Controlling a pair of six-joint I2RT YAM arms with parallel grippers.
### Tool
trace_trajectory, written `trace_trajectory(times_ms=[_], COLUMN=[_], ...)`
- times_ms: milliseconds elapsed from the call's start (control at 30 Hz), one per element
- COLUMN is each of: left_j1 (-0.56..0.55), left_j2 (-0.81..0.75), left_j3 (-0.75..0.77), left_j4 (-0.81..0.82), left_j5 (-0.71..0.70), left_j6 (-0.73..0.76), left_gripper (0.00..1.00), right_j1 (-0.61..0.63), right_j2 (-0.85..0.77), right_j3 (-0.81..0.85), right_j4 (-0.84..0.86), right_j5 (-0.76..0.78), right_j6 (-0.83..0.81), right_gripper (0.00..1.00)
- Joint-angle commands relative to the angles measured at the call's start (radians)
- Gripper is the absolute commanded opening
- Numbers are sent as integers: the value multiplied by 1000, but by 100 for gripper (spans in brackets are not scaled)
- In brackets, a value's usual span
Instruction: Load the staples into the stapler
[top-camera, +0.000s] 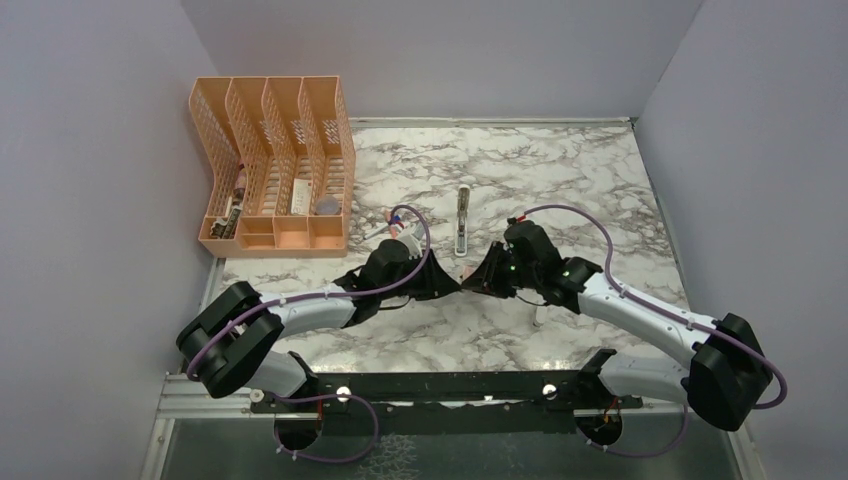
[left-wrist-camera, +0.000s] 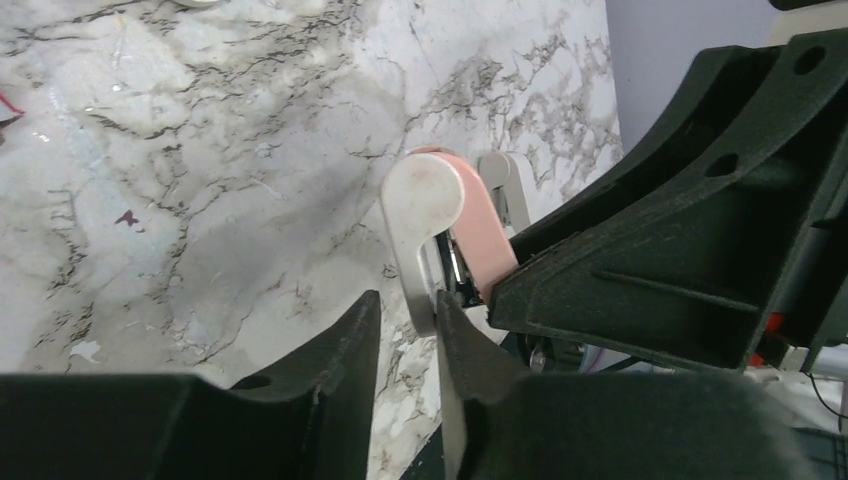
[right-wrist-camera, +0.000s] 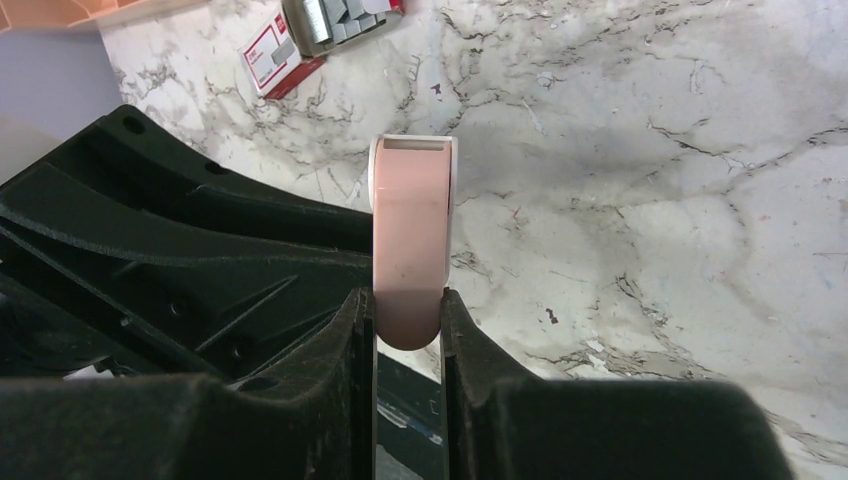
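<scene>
My right gripper (right-wrist-camera: 408, 300) is shut on a short pink-topped block (right-wrist-camera: 410, 240) with white sides, held above the marble. My left gripper (left-wrist-camera: 408, 305) faces it with its jaws narrowed. The block's white side piece (left-wrist-camera: 425, 215) reaches between the tips against the right finger, with a gap to the left finger. In the top view both grippers meet at the table's middle around the block (top-camera: 467, 270). The slim white stapler (top-camera: 462, 220) lies behind them, untouched. The grey staples (right-wrist-camera: 335, 20) sit beside their red-and-white box (right-wrist-camera: 270, 55).
An orange slotted desk organizer (top-camera: 275, 170) stands at the back left against the wall. Grey walls close the table on three sides. Small items lie by the left arm's cable (top-camera: 398, 218).
</scene>
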Motion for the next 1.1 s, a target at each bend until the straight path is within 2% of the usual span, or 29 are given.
trace_trajectory(times_ms=[0, 67, 200, 300, 567, 800, 1067], left_j1=[-12, -13, -12, -12, -13, -21, -30], left_j2=[10, 14, 19, 29, 54, 43, 44], left_j3=[18, 14, -11, -28, -13, 7, 12], left_j4=[21, 20, 4, -6, -5, 2, 36], left_j5=[-27, -36, -61, -66, -4, 39, 85], left_j6=[34, 62, 129, 168, 247, 337, 360], left_gripper=[19, 10, 5, 0, 0, 0, 0], right_j1=[1, 1, -9, -40, -107, -131, -134], right_j2=[-10, -15, -23, -30, -6, 57, 107], right_j3=[26, 48, 118, 149, 199, 216, 172], right_j4=[49, 12, -125, -183, -236, -210, -88], right_j5=[-60, -24, 79, 98, 147, 236, 145], right_j6=[15, -13, -83, -127, -206, -271, -317], right_gripper=[9, 9, 9, 10, 12, 21, 30])
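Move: The pink stapler, its lid end already held by the right fingers, lies with its middle about 2 cm ahead, 2 cm right and 1 cm below the left hand; from the right hand it is about 2 cm ahead and 1 cm left, 1 cm below. From the left hand, on the table some 8 cm below, the long white stapler is about 15 cm straight ahead and the staple box roughly 4 cm ahead, 13 cm left. The left pinches the white base; the right draws its held pink lid about 5 cm forward, 3 right. ##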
